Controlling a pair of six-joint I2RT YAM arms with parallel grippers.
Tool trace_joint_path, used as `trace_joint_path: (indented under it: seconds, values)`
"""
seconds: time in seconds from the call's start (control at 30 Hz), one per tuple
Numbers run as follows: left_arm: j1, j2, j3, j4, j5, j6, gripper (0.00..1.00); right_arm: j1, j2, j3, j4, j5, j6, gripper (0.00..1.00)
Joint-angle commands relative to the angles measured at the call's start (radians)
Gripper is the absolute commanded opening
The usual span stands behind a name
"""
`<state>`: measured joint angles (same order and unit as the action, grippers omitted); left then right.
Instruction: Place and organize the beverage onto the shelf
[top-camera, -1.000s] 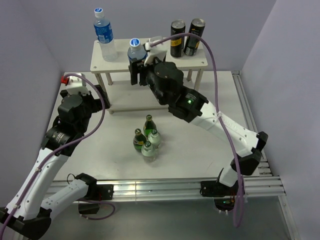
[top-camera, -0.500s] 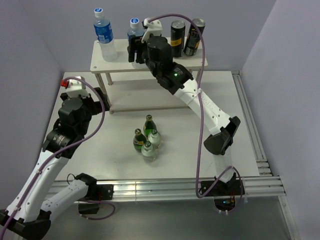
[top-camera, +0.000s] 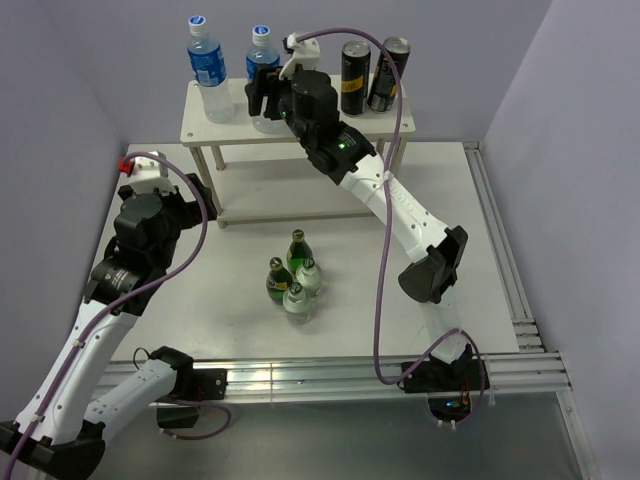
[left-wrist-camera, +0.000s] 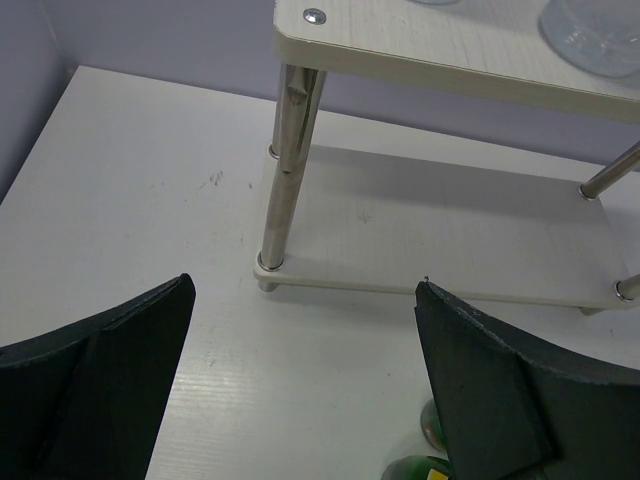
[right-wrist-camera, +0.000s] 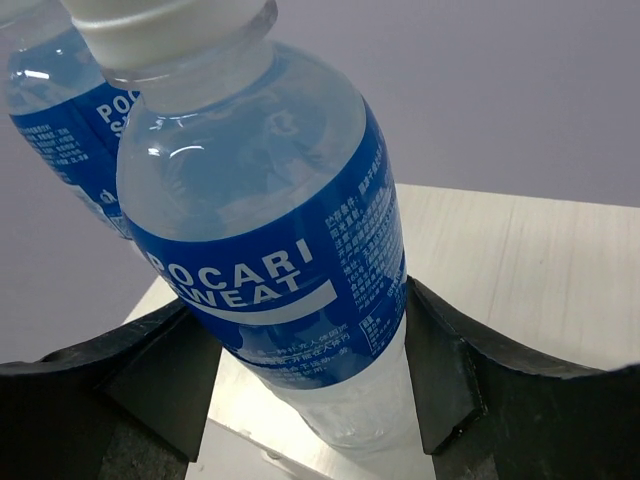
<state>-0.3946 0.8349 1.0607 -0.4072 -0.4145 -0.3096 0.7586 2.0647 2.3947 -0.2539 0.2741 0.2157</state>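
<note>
The cream-white shelf (top-camera: 235, 125) stands at the back of the table. One blue-label plastic bottle (top-camera: 207, 70) stands on its top board at the left. My right gripper (top-camera: 262, 98) is shut on the second blue-label bottle (top-camera: 262, 62), upright just to the right of the first; in the right wrist view both fingers press on this bottle (right-wrist-camera: 290, 230) over the top board (right-wrist-camera: 520, 260). Two dark green glass bottles (top-camera: 296, 248) and two clear glass bottles (top-camera: 297, 300) stand clustered on the table. My left gripper (top-camera: 195, 190) is open and empty, left of the shelf (left-wrist-camera: 285, 170).
Two dark cans (top-camera: 355, 75) stand on the top board at the right. The shelf's lower board (left-wrist-camera: 450, 230) is bare. Grey walls close the table on the left, back and right. Green bottle tops (left-wrist-camera: 425, 465) show at the bottom of the left wrist view.
My right gripper has carried the blue-label bottle back and left over the top board, to beside the other one. The left arm has barely moved.
</note>
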Motion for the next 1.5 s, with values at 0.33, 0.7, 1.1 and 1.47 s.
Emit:
trace_joint_path:
  seconds: [0.33, 0.7, 1.1, 1.47]
  values:
    - [0.017, -0.006, 0.004, 0.038, 0.036, -0.014, 0.99, -0.002, 0.04, -0.023, 0.217, -0.029, 0.045, 0.0]
    - [0.023, -0.013, 0.001, 0.039, 0.04, -0.014, 0.99, 0.002, 0.064, -0.081, 0.249, -0.062, 0.027, 0.59]
    - [0.03, -0.013, 0.001, 0.039, 0.046, -0.014, 0.99, 0.025, 0.018, -0.189, 0.251, -0.041, 0.005, 1.0]
    - [0.049, -0.007, 0.004, 0.041, 0.051, -0.017, 0.99, 0.057, -0.158, -0.507, 0.335, 0.014, 0.043, 1.0]
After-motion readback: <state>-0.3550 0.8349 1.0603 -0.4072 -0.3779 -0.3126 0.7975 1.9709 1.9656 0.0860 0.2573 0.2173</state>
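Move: On the shelf top, the free spot for the bottle in the right hand lies about 4 cm to that hand's left, 2 cm farther out and some 8 cm below it. The first bottle stands about 12 cm left and 2 cm ahead; the nearer black can is roughly 19 cm right and 3 cm ahead, both middles near hand height. From the left hand the spot is some 20 cm ahead, 18 cm right and slightly higher. Sliding the still-gripped bottle left and a little forward towards the first bottle, the right hand eases over about 3 cm and tilts a few degrees. Its fingers then open wide and let go; the hand sinks about 6 cm beside the bottle's lower part, its tilt easing out, and finally starts to draw back, some 3 cm. ##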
